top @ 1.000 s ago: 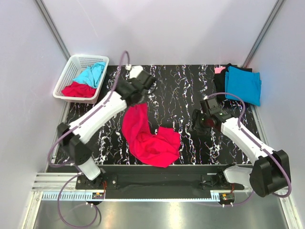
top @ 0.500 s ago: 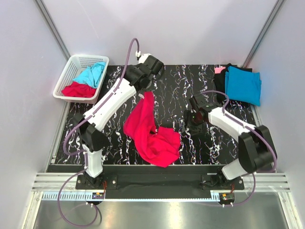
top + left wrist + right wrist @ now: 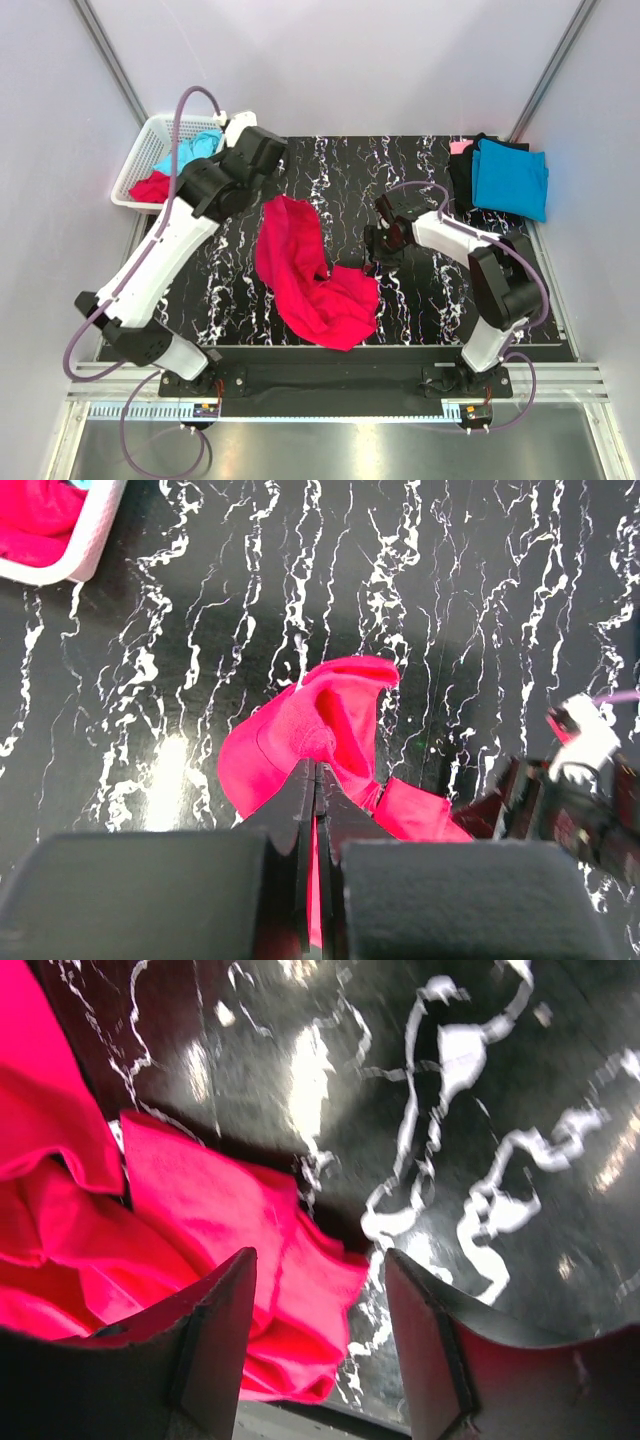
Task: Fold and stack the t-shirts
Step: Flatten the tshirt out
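Note:
A crimson t-shirt point(image 3: 315, 285) lies crumpled on the black marbled table, its upper end lifted. My left gripper point(image 3: 268, 192) is shut on that upper end; in the left wrist view the jaws point(image 3: 315, 768) pinch a strip of the red cloth point(image 3: 335, 715). My right gripper point(image 3: 371, 252) stands open at the shirt's right edge. In the right wrist view a corner of the red shirt point(image 3: 290, 1290) lies between and below its spread fingers point(image 3: 225, 1310). A turquoise t-shirt point(image 3: 510, 178) lies folded on black and pink ones at the far right.
A white lattice basket point(image 3: 140, 150) at the far left corner holds a turquoise shirt point(image 3: 190, 155) and a red one point(image 3: 160, 187). Its rim point(image 3: 85, 555) shows in the left wrist view. Grey walls close in the table on three sides.
My left gripper has swung left with the shirt's upper end, pulling the cloth that way. My right gripper has moved left, up to the shirt's right edge.

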Available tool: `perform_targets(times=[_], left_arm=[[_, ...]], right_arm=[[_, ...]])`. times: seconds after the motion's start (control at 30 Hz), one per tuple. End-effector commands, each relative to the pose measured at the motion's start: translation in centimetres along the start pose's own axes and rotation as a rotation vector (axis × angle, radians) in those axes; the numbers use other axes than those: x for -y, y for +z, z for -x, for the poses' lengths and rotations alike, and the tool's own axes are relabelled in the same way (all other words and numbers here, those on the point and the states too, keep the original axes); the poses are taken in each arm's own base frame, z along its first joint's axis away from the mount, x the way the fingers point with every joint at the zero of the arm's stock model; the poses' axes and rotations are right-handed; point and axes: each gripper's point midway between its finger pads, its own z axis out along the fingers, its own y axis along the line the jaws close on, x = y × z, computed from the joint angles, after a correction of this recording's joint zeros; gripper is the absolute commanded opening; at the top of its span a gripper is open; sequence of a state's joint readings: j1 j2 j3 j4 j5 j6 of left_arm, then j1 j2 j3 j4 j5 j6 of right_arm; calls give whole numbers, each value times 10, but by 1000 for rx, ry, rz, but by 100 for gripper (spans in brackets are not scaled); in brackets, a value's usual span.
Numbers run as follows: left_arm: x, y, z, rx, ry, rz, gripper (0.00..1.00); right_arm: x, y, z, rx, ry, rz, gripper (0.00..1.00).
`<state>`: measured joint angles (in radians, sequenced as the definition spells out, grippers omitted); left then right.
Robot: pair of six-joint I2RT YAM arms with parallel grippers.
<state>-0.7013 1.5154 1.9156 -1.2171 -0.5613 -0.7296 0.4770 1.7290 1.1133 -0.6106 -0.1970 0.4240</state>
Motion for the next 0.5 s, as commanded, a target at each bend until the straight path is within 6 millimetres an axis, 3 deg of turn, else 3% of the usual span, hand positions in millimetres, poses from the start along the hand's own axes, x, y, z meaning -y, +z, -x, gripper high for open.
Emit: perform_targets(times=[0.0, 0.3, 0.4, 0.47], left_arm=[[-13, -3, -1, 18, -29, 35, 0], [-28, -16, -8, 19, -61, 37, 0], [-32, -19, -5, 29, -58, 44, 0], [-34, -20, -3, 35, -57, 51, 0]], right_arm=[[-21, 7, 14, 7, -52, 76, 60], [-39, 29, 2, -67, -86, 119, 46], [-47, 32, -1, -83, -96, 132, 34], [-50, 33, -1, -86, -90, 133, 15]])
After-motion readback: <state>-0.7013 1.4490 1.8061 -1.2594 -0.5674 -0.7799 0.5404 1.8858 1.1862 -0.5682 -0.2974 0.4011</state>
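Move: The right edge of the red t-shirt lies about 4 cm to the left of my open right hand, roughly 1 cm back and 3 cm below. The shirt's rumpled middle is some 10 cm left and 5 cm back; the folded blue t-shirt sits about 25 cm right and 24 cm ahead. From my raised left hand, which already holds the shirt's far end, that right edge is about 13 cm right, 4 cm back and 32 cm down. I sweep my right hand about 4 cm left and sink it some 2.5 cm onto the red t-shirt's right edge, turning slightly counter-clockwise and closing the fingers from wide to nearly shut so the tips pinch the cloth. Meanwhile my left hand keeps its grip on the lifted far end, easing back and left, and after a tiny rise also down, about 2 cm each way. ##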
